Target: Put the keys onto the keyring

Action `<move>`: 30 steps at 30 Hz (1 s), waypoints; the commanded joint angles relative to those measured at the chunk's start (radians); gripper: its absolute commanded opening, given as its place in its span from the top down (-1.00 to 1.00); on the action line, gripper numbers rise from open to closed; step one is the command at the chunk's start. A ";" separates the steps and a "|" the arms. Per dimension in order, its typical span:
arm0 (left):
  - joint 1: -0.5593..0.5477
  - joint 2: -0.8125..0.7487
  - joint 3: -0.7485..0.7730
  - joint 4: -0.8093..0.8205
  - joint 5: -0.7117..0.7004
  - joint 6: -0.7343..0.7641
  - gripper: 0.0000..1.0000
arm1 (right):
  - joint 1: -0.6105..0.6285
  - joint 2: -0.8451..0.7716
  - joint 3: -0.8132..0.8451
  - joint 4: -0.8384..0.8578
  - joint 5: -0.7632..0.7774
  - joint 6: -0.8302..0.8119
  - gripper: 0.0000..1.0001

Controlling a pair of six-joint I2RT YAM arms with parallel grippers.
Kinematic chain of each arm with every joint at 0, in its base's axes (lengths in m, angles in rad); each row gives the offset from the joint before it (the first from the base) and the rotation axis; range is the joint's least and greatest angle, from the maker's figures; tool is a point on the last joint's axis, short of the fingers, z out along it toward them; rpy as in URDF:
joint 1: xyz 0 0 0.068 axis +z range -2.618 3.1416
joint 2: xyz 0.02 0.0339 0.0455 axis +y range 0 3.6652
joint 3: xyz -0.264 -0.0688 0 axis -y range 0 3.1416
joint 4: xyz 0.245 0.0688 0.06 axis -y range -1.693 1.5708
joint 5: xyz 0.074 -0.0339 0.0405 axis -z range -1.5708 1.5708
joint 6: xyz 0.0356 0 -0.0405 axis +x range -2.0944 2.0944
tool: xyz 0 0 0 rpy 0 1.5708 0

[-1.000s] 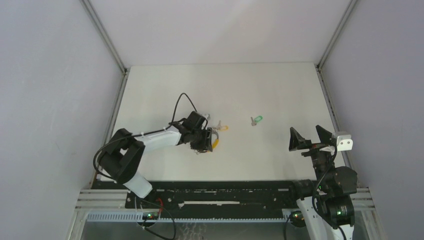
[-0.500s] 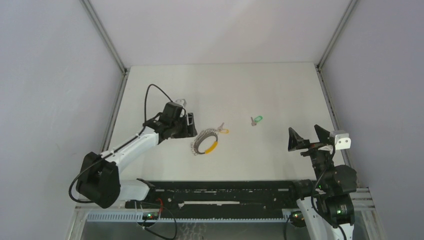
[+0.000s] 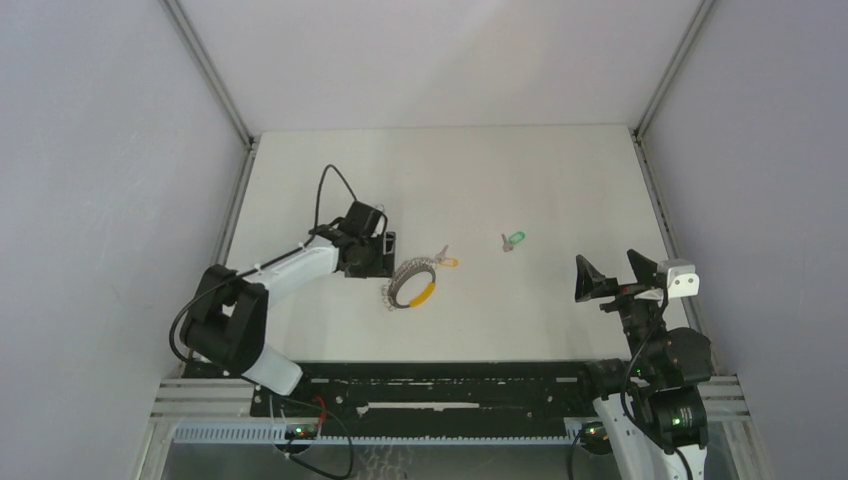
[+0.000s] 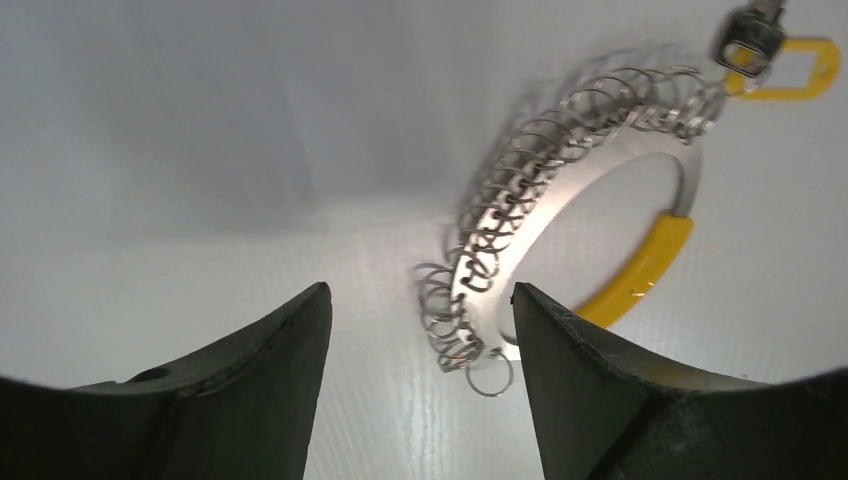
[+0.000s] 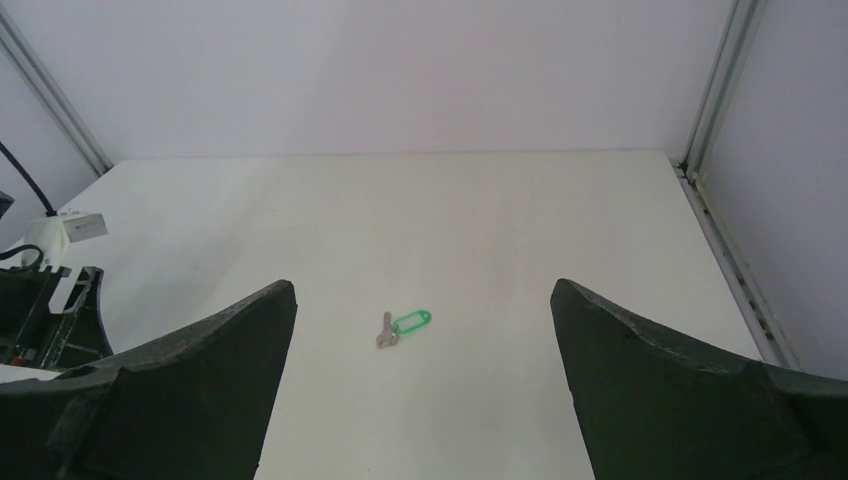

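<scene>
The keyring (image 3: 408,278) lies flat on the white table, a grey metal band hung with small wire rings and carrying a yellow section (image 3: 425,293). In the left wrist view the keyring (image 4: 540,210) curves up and right from beside my right finger. The yellow key (image 3: 446,261) lies touching its far end, and shows as the yellow key (image 4: 752,42) at the top right of that view. My left gripper (image 3: 385,255) stands open just left of the ring with nothing held; between its jaws (image 4: 418,298) shows the ring's near end. The green key (image 3: 514,240) lies alone mid-table, and the green key (image 5: 405,326) shows ahead of my open right gripper (image 5: 422,290), which hovers at the right near edge (image 3: 612,275).
Metal rails run along the left edge (image 3: 232,225) and right edge (image 3: 660,215) of the table, with grey walls behind and beside. A black cable (image 3: 325,190) loops above the left arm.
My left gripper has opened, let go of the keyring and drawn back to its left. The ring stays on the table by the yellow key. The right arm has hardly moved.
</scene>
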 commanded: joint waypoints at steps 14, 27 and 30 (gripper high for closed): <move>-0.143 0.213 0.242 -0.069 -0.083 0.088 -0.16 | 0.006 0.011 0.003 0.038 -0.006 -0.009 -1.00; -0.171 0.271 0.230 -0.094 -0.143 0.101 0.22 | 0.008 0.015 0.003 0.042 -0.033 -0.006 -1.00; -0.172 0.255 0.205 -0.087 -0.133 0.101 0.50 | 0.009 0.014 0.003 0.041 -0.038 -0.006 -1.00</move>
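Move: The keyring's middle lies about 8 cm to the right of my left hand, some 1 cm farther out and 3 cm below; its near side, strung with small rings, comes first. The key with the yellow tag is roughly 17 cm right and 6 cm ahead, and the green-tagged key about 32 cm right and 11 cm ahead. From my right hand the keyring is some 32 cm left, 10 cm ahead and 28 cm down. I carry my left hand right about 4 cm to the keyring's near side, then sink some 3 cm onto it, turning the wrist roughly 10 degrees clockwise and tipping its left side up a little. On the way I draw the fingers in from well open to less than half, pinching the flat metal band and some of the small rings between the tips. ##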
